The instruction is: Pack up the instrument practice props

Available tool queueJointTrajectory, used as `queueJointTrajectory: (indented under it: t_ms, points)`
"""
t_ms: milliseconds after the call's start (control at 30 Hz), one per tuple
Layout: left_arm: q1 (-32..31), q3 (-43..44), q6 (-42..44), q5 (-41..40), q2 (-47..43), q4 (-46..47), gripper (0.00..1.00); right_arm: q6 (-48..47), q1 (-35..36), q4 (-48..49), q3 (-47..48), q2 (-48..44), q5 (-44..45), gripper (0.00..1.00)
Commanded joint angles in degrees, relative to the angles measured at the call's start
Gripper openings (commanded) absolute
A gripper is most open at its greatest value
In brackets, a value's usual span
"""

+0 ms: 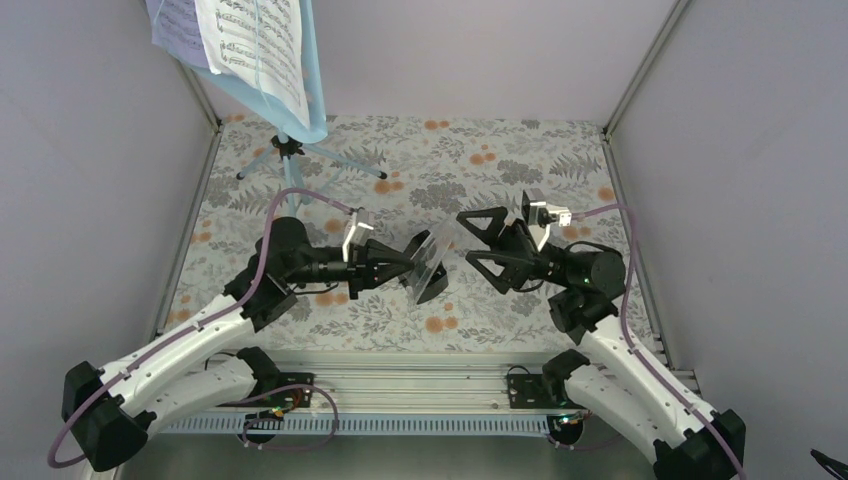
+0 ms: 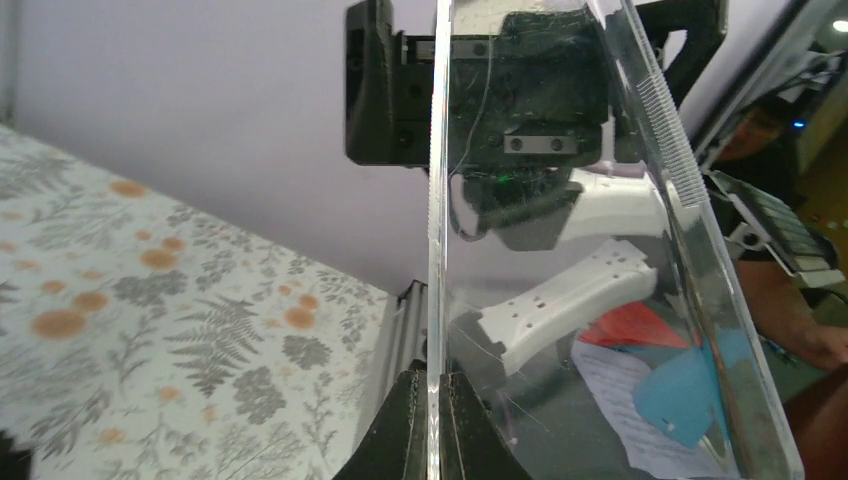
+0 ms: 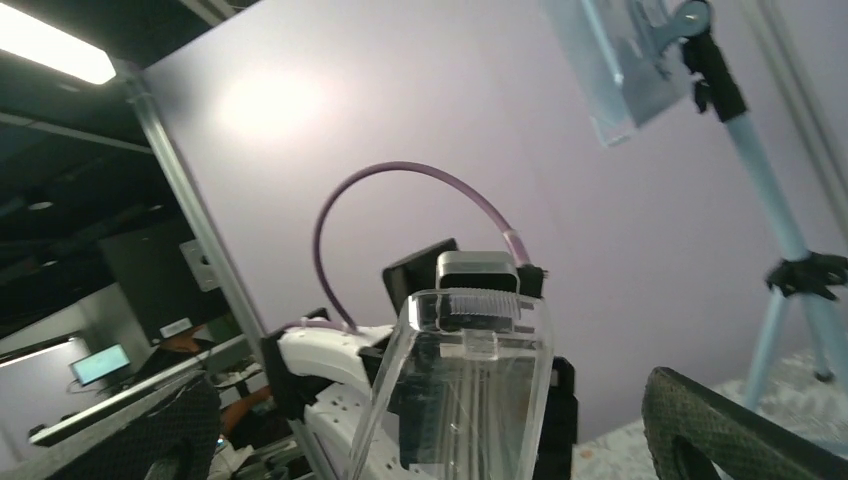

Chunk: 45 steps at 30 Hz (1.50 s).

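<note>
The light blue music stand (image 1: 312,95) rises at the back left on thin tripod legs (image 1: 290,150). It carries a white sheet-music page (image 1: 255,45) and a lavender one (image 1: 175,25). In the right wrist view its pole (image 3: 760,170) shows at the right. My left gripper (image 1: 405,262) is shut on the edge of a clear tapered plastic cover (image 1: 432,265), held upright over mid-table. The fingertips (image 2: 410,420) pinch that cover (image 2: 560,250). My right gripper (image 1: 478,240) stands wide open just right of the cover, facing it. The cover (image 3: 470,380) shows between the fingers of my right gripper (image 3: 440,445), apart from both.
A floral cloth (image 1: 400,180) covers the table. Lavender walls (image 1: 90,200) close in the left, back and right sides. An aluminium rail (image 1: 420,375) runs along the near edge between the arm bases. A person and loose papers (image 2: 640,400) show beyond the enclosure.
</note>
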Motion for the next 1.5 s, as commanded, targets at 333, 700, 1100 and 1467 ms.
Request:
queueJointTrajectory:
  t_ms: [333, 700, 1100, 1467]
  points:
    - [-3.99, 2.46, -0.87, 0.69, 1.94, 10.48, 0.02, 5.37, 8.17, 18.96, 2.54, 7.86, 4.14, 0.94]
    - [-4.37, 2.21, -0.85, -0.85, 2.58, 10.77, 0.02, -0.55, 12.83, 13.30, 3.55, 8.30, 8.21, 0.72]
    - [-4.37, 2.41, -0.96, -2.40, 3.26, 9.18, 0.03, -4.45, 14.14, 9.17, 3.01, 7.60, 10.96, 0.37]
    - [-0.40, 6.01, 0.86, -26.32, 0.27, -13.63, 0.83, -23.97, 14.14, -18.45, -0.37, -2.56, 24.17, 0.41]
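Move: The left gripper already pinches one wall of the clear cover; the cover's middle is some 3 cm to that hand's right, 1 cm back and 3 cm above. From the open right hand it lies about 5 cm left, 2 cm back and 4 cm below. The metronome stands roughly 9 cm ahead of the left hand, 3 cm to its right and 24 cm below; from the right hand it's 9 cm ahead, 5 cm left and 31 cm below. Ease the left gripper up about 2.5 cm, slightly back and right, then hold the clear cover steady there. Bring the right gripper about 4 cm left with a little back and up, and close to half-open on the cover's sides near its ribbed end. Once it grips, open the left fingers wide and swing that hand forward and down, turning some 15 degrees counter-clockwise, while the right starts sinking. ##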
